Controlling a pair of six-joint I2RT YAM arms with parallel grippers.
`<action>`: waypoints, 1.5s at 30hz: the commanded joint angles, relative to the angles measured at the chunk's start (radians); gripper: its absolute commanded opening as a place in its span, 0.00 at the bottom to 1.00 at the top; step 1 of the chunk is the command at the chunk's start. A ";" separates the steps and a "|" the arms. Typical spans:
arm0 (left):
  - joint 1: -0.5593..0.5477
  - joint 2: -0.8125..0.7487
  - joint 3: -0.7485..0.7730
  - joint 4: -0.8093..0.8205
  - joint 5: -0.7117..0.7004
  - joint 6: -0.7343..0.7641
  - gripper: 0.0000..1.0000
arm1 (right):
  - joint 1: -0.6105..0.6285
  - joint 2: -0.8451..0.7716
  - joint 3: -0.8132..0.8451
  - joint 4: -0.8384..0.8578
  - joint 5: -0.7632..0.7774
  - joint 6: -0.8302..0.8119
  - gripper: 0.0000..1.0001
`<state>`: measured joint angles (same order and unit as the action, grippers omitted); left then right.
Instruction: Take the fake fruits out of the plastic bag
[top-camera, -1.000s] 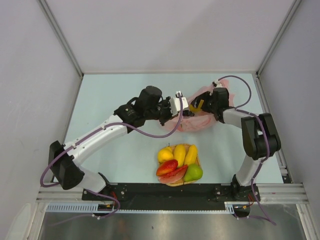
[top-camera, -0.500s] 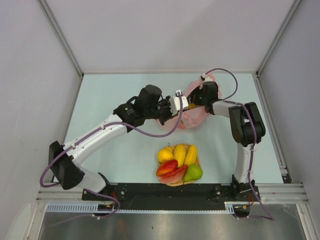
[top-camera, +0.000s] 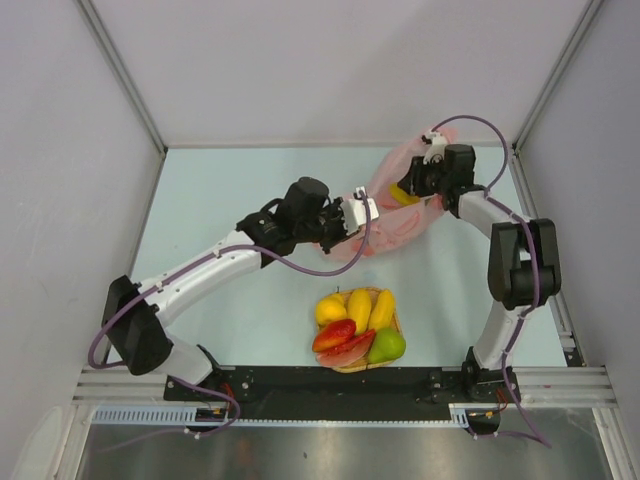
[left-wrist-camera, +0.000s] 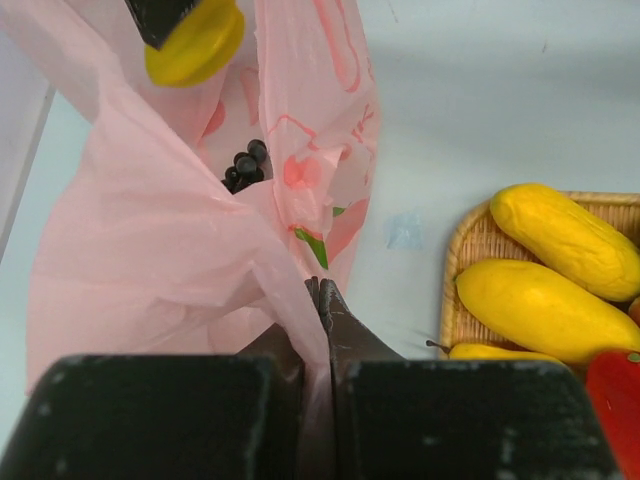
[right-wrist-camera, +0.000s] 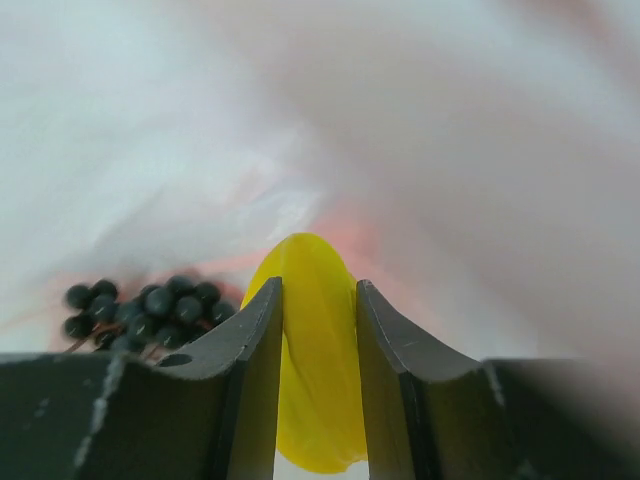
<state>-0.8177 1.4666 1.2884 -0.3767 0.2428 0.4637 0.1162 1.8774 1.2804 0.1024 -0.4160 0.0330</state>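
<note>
The pink plastic bag (top-camera: 392, 228) (left-wrist-camera: 150, 230) lies at the table's far right, its mouth pulled up. My left gripper (top-camera: 363, 213) (left-wrist-camera: 320, 292) is shut on a fold of the bag's edge. Inside the mouth, my right gripper (top-camera: 405, 192) (right-wrist-camera: 317, 292) has both fingers pressed against a yellow fruit (right-wrist-camera: 315, 380) (left-wrist-camera: 195, 45) (top-camera: 402, 197). A dark grape bunch (right-wrist-camera: 145, 305) (left-wrist-camera: 245, 165) lies deeper in the bag, to the left of that fruit. Something green (left-wrist-camera: 312, 247) shows through the plastic.
A woven tray (top-camera: 397, 322) (left-wrist-camera: 455, 262) stands near the front middle. It holds a lemon (top-camera: 329, 309), two long yellow fruits (top-camera: 359, 308), a red fruit (top-camera: 335, 332), a watermelon slice (top-camera: 347, 351) and a green pear (top-camera: 388, 346). Grey walls enclose the table.
My right gripper has narrowed from wide open onto the yellow fruit and drawn back toward the far right. The bag's mouth has risen with it. The left gripper has stayed nearly in place.
</note>
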 joint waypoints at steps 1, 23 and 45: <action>0.011 0.011 -0.001 0.047 -0.013 -0.002 0.00 | -0.001 -0.124 -0.009 -0.088 -0.132 -0.102 0.08; 0.028 0.023 -0.077 0.076 -0.013 -0.048 0.00 | 0.056 -0.609 -0.294 -0.086 -0.196 -0.266 0.00; 0.161 0.109 0.094 0.052 0.073 -0.132 0.00 | 0.243 -1.018 -0.331 -0.725 -0.435 -0.569 0.00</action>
<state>-0.6624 1.5898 1.3487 -0.3248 0.2436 0.3660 0.2897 0.8639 0.9882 -0.5030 -0.7990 -0.4839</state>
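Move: My right hand is inside the bag and already grips a yellow fruit. The basket it is bound for lies about 36 cm back and 16 cm left, some 9 cm lower; the green fruit at its near right corner is roughly 41 cm back and 9 cm left. The grapes lie in the bag, about 8 cm back and 10 cm left. From my left hand, shut on the bag's rim, the basket is some 13 cm back, 5 cm right and 18 cm below. Keeping my grip on the yellow fruit, I draw my right hand back about 15 cm, lift it nearly 20 cm with the fingertips tipping up, then carry on back and a little left towards the basket, turning some 40 degrees counter-clockwise. My left hand keeps pinching the bag's rim, sinking about 5 cm, then going forward some 6 cm and rising slightly. ##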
